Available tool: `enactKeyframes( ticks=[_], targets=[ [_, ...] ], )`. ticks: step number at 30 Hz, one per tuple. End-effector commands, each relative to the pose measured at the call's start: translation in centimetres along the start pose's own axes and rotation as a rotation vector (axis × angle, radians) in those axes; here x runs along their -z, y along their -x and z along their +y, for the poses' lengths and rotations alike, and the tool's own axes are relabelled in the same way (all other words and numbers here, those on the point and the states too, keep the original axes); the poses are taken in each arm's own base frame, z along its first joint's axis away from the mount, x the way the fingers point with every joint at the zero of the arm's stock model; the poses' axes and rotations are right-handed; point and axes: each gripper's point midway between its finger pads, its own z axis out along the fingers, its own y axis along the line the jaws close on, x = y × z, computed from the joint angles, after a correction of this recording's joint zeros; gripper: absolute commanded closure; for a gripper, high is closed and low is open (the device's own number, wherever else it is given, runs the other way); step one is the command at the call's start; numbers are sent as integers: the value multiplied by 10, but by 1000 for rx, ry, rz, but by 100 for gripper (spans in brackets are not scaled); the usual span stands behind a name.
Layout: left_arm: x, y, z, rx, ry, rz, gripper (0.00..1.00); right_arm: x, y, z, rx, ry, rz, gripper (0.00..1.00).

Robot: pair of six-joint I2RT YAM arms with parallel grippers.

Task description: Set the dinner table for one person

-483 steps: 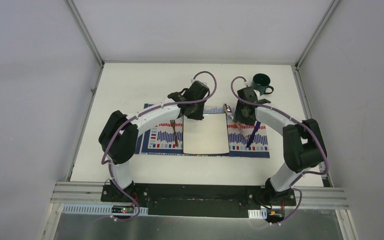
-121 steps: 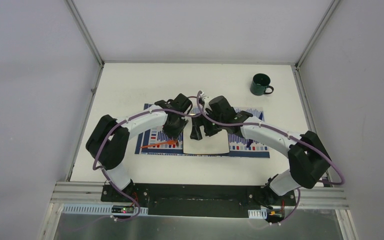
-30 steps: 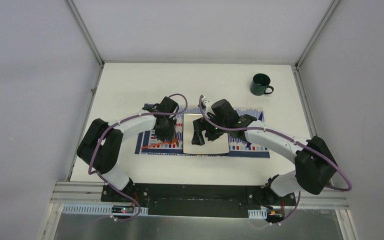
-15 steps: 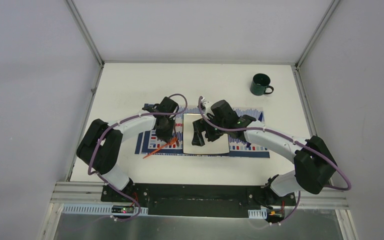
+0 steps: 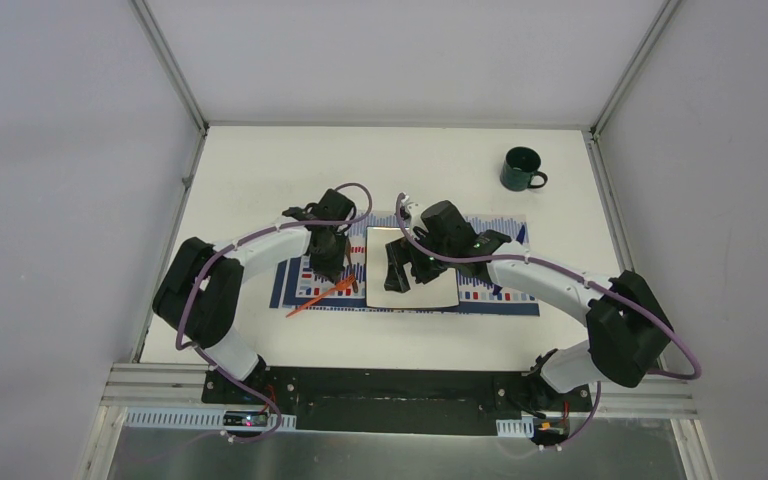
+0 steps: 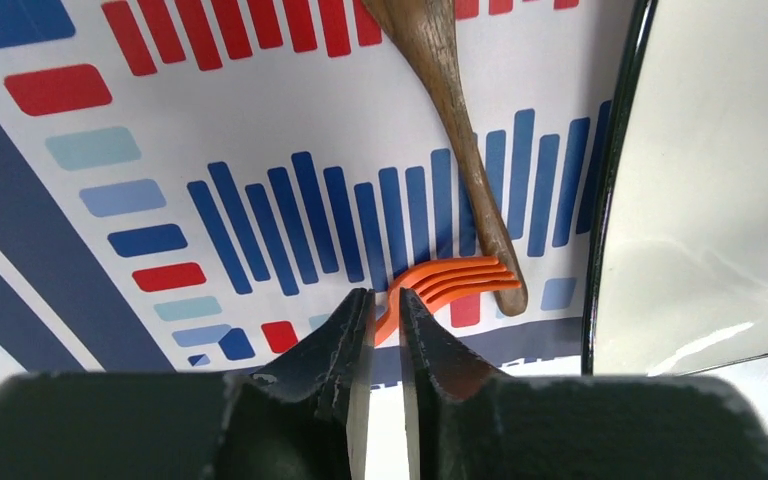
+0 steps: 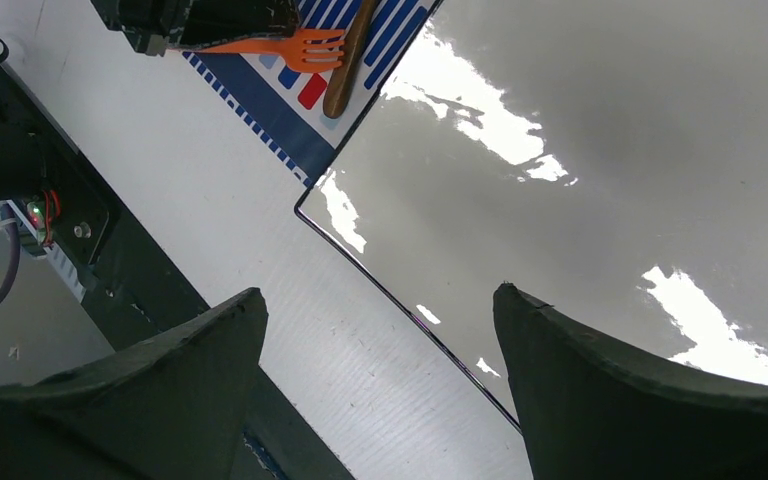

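The dinner table (image 5: 260,170) is a white top carrying a striped placemat (image 5: 500,290) and a square white plate (image 5: 435,295). An orange fork (image 5: 320,297) lies slanted at the mat's near left, its handle running off the mat edge. My left gripper (image 5: 328,265) is nearly shut over the fork's neck. In the left wrist view the gripper (image 6: 383,297) hovers over the orange fork (image 6: 460,280) just behind the tines. Over the plate's near left corner hangs my right gripper (image 5: 398,278). It (image 7: 377,293) stands open with nothing held, the plate (image 7: 610,150) edge below it.
A brown wooden utensil (image 6: 450,110) lies on the placemat (image 6: 260,130) beside the plate (image 6: 720,150), its narrow end touching the orange tines. A dark green mug (image 5: 520,168) stands at the far right of the table. Aluminium frame rails edge the tabletop.
My left jaws have come down over the orange fork, and its handle has swung toward the near left, off the mat edge. The right arm has risen and moved well to the left.
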Motion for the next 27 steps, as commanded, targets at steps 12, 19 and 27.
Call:
enactKeyframes(
  ticks=[12,19,27],
  targets=[
    [17,2,-9,49,-56,-31,70,-9,-1,0,31,3,-5,12],
    [24,-12,-10,91,-65,-33,69,-8,-2,-1,35,-4,-1,12],
    [24,-25,-3,123,-37,-28,68,-2,1,0,44,-12,-16,12]
  ],
)
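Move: The left hand's fingertips are low over the mat, nearly shut at the neck of the orange fork. The fork's middle lies about 3 cm back and 4 cm left, roughly 1 cm below. At that same height, the brown fork's middle is some 5 cm ahead and 3 cm right, and the plate's middle 5 cm ahead and 17 cm right. From the right hand, the orange fork is roughly level, 20 cm left and 9 cm below. Upward first by about 1 cm, the left hand opens its fingers to roughly a third and lets go of the orange fork's neck. It then draws back some 3 cm towards the near edge of the mat, beside the fork's handle, fingers staying part open. The right hand, wide open and empty, sinks a good centimetre over the near part of the plate. ##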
